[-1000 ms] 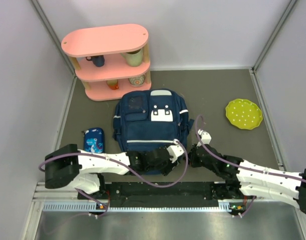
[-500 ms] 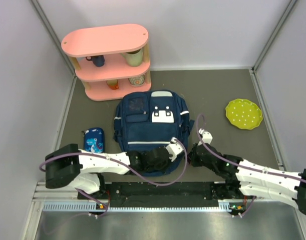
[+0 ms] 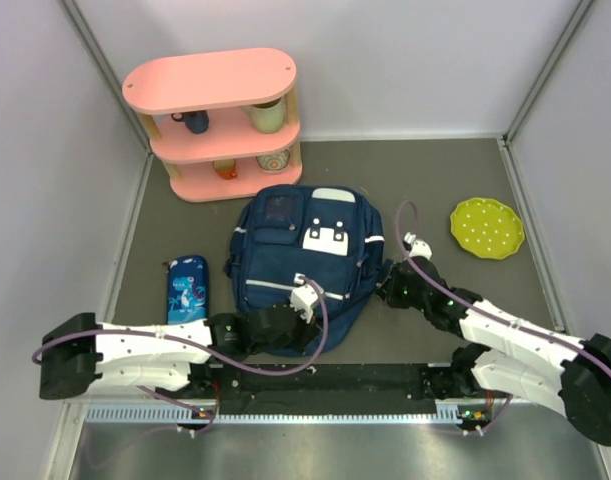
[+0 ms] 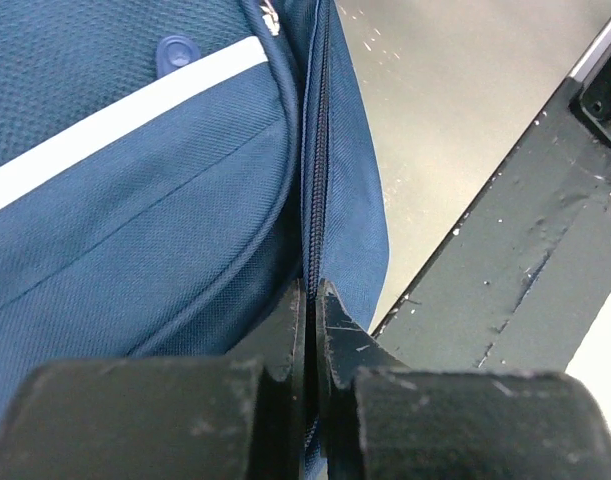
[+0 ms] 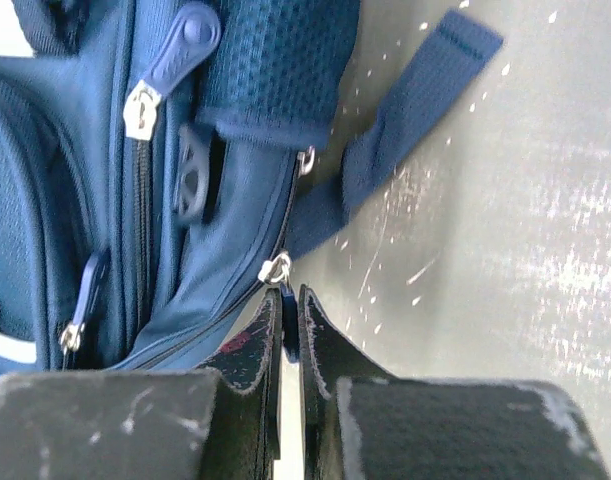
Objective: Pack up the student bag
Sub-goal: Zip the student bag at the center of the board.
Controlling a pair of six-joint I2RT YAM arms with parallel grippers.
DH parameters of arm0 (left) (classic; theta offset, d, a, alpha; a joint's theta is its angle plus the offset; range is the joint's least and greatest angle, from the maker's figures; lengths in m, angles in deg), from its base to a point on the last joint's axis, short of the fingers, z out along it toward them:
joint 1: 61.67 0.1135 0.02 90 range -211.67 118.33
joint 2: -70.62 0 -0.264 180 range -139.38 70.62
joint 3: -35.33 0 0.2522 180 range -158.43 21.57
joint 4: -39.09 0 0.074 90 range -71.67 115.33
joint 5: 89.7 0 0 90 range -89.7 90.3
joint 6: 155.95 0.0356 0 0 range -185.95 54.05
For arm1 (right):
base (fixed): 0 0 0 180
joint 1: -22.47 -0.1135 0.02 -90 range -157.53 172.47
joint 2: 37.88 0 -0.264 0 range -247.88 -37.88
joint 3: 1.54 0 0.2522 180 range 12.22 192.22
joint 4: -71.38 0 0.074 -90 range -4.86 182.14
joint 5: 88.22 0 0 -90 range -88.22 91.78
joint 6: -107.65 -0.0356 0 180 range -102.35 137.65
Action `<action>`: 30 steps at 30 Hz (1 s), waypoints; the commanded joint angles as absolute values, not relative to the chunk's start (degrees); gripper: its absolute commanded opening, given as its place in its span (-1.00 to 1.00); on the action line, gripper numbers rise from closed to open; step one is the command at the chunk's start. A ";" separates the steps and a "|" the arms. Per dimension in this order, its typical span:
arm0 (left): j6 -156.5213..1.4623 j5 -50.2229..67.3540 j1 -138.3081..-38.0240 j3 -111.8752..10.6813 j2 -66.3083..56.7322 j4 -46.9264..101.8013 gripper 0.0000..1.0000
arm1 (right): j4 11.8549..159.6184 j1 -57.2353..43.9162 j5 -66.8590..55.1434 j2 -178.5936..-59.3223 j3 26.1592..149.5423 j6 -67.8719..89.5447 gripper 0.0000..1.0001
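Observation:
The student bag (image 3: 303, 245), a navy backpack with white patches and stripes, lies flat in the middle of the table. My left gripper (image 3: 310, 322) is at the bag's near bottom edge, shut on the fabric along the zipper seam (image 4: 315, 180). My right gripper (image 3: 384, 291) is at the bag's right side, shut on a small blue zipper pull (image 5: 289, 312) with a metal ring above it. That zipper line (image 5: 200, 325) runs away to the left of the right fingers. A loose strap (image 5: 405, 110) lies on the table beside it.
A pink three-tier shelf (image 3: 213, 120) holding cups stands behind the bag. A bright-blue pencil case (image 3: 187, 288) lies left of the bag. A green dotted plate (image 3: 487, 227) sits at the right. The black base rail (image 3: 325, 378) runs close along the near edge.
The left gripper has closed on the bag's bottom edge and its arm has drawn back to the left. The right gripper has moved up along the bag's right side with the zipper pull.

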State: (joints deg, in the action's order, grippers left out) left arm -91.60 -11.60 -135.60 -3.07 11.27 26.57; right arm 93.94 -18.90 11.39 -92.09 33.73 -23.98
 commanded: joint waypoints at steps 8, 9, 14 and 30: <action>-93.99 -16.39 -135.76 1.36 23.42 17.69 -1.00 | 90.94 -9.97 18.75 -99.84 37.00 -20.31 -1.00; -94.07 -16.39 -135.76 1.44 23.42 17.60 -1.00 | 91.20 -9.96 19.09 -99.32 36.31 -21.27 -1.00; -94.43 -16.84 -135.85 1.45 21.14 19.18 -1.00 | 94.72 -9.88 21.29 -93.26 32.35 -25.67 -1.00; -91.97 -20.71 -133.39 -7.34 3.65 23.57 -1.00 | 112.74 -9.88 22.80 -75.40 31.55 -36.32 -0.73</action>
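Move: The right hand already pinches the zip pull at the student bag's right side; the second slider, towards which it works, lies about 4 cm ahead of it and 2 cm to its left, at its height. The mesh side pocket is some 7 cm ahead and 3 cm left, the loose strap 6 cm straight ahead and 3 cm lower. From the left hand, which keeps its grip on the bag's near zip edge, that slider is roughly 14 cm ahead and 13 cm right, 2 cm lower; the bear-face patch lies 21 cm ahead, 1 cm right. Keeping the zip pull pinched, the right hand first draws it about 2 cm forward along the bag's side towards the second slider, dipping slightly, then swings some 5 cm to the right and 3 cm back while rising a little and turning about 20 degrees clockwise. The left hand, still shut on the near zip edge, first draws it a couple of centimetres left and slightly up, then comes back down to the right by about 3 cm, ending slightly farther forward. ##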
